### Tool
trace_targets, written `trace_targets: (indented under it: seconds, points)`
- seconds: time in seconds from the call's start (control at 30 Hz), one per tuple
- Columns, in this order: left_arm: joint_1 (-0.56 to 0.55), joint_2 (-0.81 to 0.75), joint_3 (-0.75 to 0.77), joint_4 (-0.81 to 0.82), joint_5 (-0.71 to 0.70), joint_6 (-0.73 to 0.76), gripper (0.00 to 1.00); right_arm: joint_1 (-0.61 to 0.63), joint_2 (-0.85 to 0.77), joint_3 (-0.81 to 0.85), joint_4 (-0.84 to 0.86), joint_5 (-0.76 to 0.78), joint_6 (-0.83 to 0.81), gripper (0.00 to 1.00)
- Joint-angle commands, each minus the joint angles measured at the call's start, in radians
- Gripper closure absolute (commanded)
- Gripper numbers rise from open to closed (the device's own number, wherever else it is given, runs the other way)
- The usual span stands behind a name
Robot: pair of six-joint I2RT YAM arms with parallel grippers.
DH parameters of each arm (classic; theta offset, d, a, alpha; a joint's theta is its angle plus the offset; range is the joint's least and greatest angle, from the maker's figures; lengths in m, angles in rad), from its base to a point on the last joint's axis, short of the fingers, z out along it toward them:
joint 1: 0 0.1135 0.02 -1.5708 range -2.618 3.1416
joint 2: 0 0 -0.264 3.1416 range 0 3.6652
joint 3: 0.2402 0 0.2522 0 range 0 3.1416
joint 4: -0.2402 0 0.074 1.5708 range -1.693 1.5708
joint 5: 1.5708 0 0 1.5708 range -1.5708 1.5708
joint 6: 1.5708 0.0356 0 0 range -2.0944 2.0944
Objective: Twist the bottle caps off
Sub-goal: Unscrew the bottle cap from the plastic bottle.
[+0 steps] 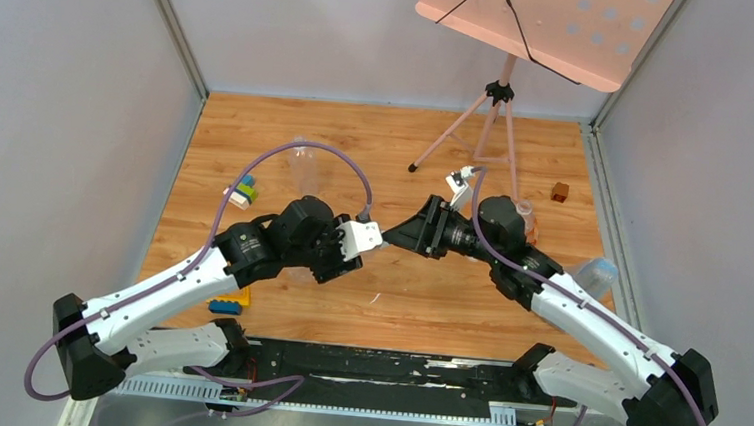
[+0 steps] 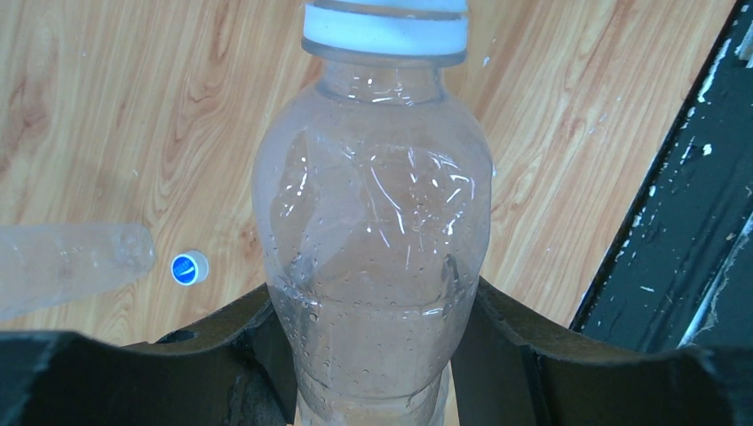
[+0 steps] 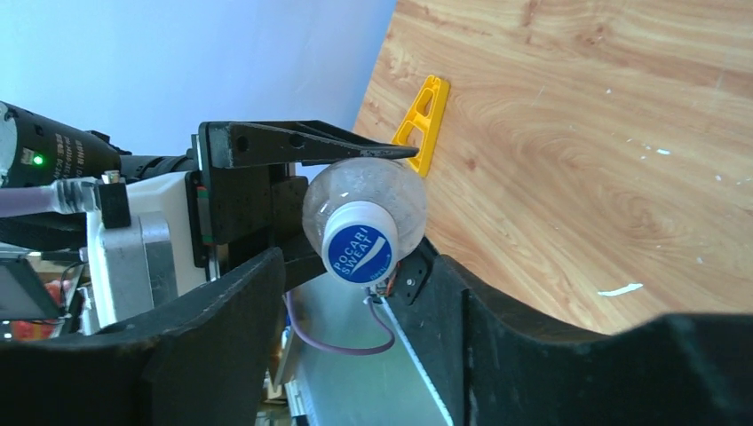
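Observation:
A clear plastic bottle (image 2: 373,204) is held off the table with my left gripper (image 2: 373,302) shut on its lower body. Its bottle cap (image 2: 385,31) is white-sided with a blue printed top (image 3: 360,241). My right gripper (image 3: 351,266) faces that cap end-on. Its fingers (image 3: 222,302) stand on either side of the cap, open, with a gap on each side. From above the two grippers meet nose to nose at mid-table (image 1: 381,236), and the bottle between them is mostly hidden. A loose blue-topped cap (image 2: 188,268) lies on the wood.
A capless clear bottle (image 2: 71,262) lies beside the loose cap. Another clear bottle (image 1: 306,168) is at back left and one (image 1: 599,276) at the right edge. A brown cube (image 1: 560,192), coloured blocks (image 1: 244,192), a yellow piece (image 3: 424,124) and a pink tripod (image 1: 495,121) are around.

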Motion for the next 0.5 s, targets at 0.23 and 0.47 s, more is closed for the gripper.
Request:
trace_targets:
  seconds: [0.23, 0.47]
  points:
    - [-0.014, 0.003, 0.008, 0.046, -0.034, 0.022, 1.0, -0.001, 0.063, 0.053, 0.069, -0.065, -0.002, 0.8]
    - [-0.015, -0.035, 0.004, 0.088, -0.005, -0.018, 1.0, -0.001, 0.07, 0.022, -0.002, -0.091, -0.205, 0.83]
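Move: The blue-labelled cap of the held bottle sits just off the right fingertips, about 2 cm to that hand's left, level with it fore and aft and 1 cm lower; the bottle's body slants away from there, some 9 cm left, 3 cm back and 8 cm below the right hand. From the left hand, the cap is about 7 cm right, 3 cm ahead and 7 cm up. On the table 17 cm below the left hand, a loose cap lies roughly 20 cm ahead and 7 cm left, with an empty bottle about 10 cm beyond it and 2 cm farther left. The bottle's cap is taken between the right fingers: that hand eases about 1 cm left and slightly down onto it while the fingers close from two-thirds open to a third and grip the cap's sides. Then the right hand starts a small roll of about 5 degrees, counter-clockwise looking along its fingers. The left hand keeps its grip on the bottle and stays in place. ##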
